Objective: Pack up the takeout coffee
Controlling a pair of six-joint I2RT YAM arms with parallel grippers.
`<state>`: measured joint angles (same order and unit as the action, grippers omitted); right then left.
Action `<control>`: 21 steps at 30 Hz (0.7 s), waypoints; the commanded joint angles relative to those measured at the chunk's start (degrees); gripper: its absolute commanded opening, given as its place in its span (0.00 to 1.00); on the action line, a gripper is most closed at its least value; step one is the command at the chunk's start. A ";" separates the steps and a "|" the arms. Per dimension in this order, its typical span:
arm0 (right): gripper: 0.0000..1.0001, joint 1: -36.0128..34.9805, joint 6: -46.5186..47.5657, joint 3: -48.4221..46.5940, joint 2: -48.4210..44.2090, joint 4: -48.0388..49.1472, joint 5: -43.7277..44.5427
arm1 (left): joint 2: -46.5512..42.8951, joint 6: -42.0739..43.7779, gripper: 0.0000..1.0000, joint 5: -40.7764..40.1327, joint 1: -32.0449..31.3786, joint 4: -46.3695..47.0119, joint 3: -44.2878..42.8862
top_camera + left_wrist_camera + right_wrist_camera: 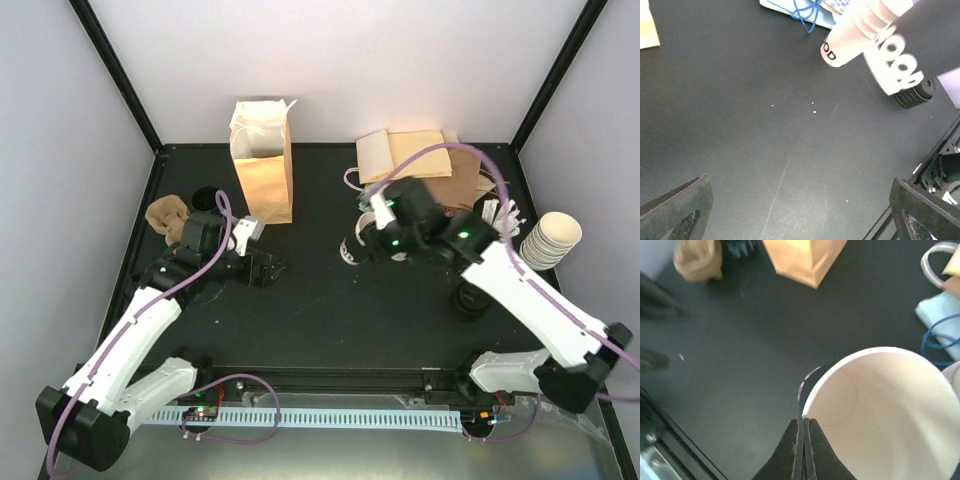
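Note:
The takeout coffee cup, a black paper cup with white lettering, is open-topped with no lid on it. My right gripper is shut on its near rim and holds it tilted well above the mat; the cup is mid-table and blurred in the left wrist view. A dark round edge shows under the cup. The brown paper bag stands open at the back left. My left gripper is open over bare mat, its fingers wide apart and nothing between them.
A stack of black lids sits right of centre. Stacked lidless cups lie at the right edge. Flat paper bags are at the back right. Brown pulp trays are at the left by the left arm.

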<state>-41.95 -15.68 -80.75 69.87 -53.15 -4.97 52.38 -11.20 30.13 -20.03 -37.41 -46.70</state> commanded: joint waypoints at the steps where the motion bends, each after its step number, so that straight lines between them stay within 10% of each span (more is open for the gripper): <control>1: 0.01 -8.32 1.09 0.57 4.11 -2.71 14.62 | -1.95 -0.55 0.99 -3.90 -0.28 0.81 -0.54; 21: 0.01 -17.11 14.59 -14.30 34.98 6.85 22.80 | -4.10 -7.60 0.99 -17.61 2.20 -2.53 1.67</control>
<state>-58.81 -3.97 -92.01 103.39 -50.72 17.08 48.90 -16.53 15.40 -18.76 -38.50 -44.91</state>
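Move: The right hand already pinches the rim of a paper cup. The clear table spot ahead of the left hand, where the cup is heading, is about 12 cm left, 3 cm ahead and 28 cm below. The cup stack is 13 cm ahead and 9 cm right of the right hand; the paper bag is some 23 cm ahead and 23 cm left. From the left hand the spot lies 5 cm ahead, 6 cm right and 18 cm below. Keeping its pinch on the cup's rim, the right hand sinks about 13 cm and swings 12 cm left towards the clear spot, edging forward late on, while its wrist tips the fingers some 30 degrees steeper down. The left hand, empty and wide open, shifts about 4 cm left and turns counter-clockwise. ##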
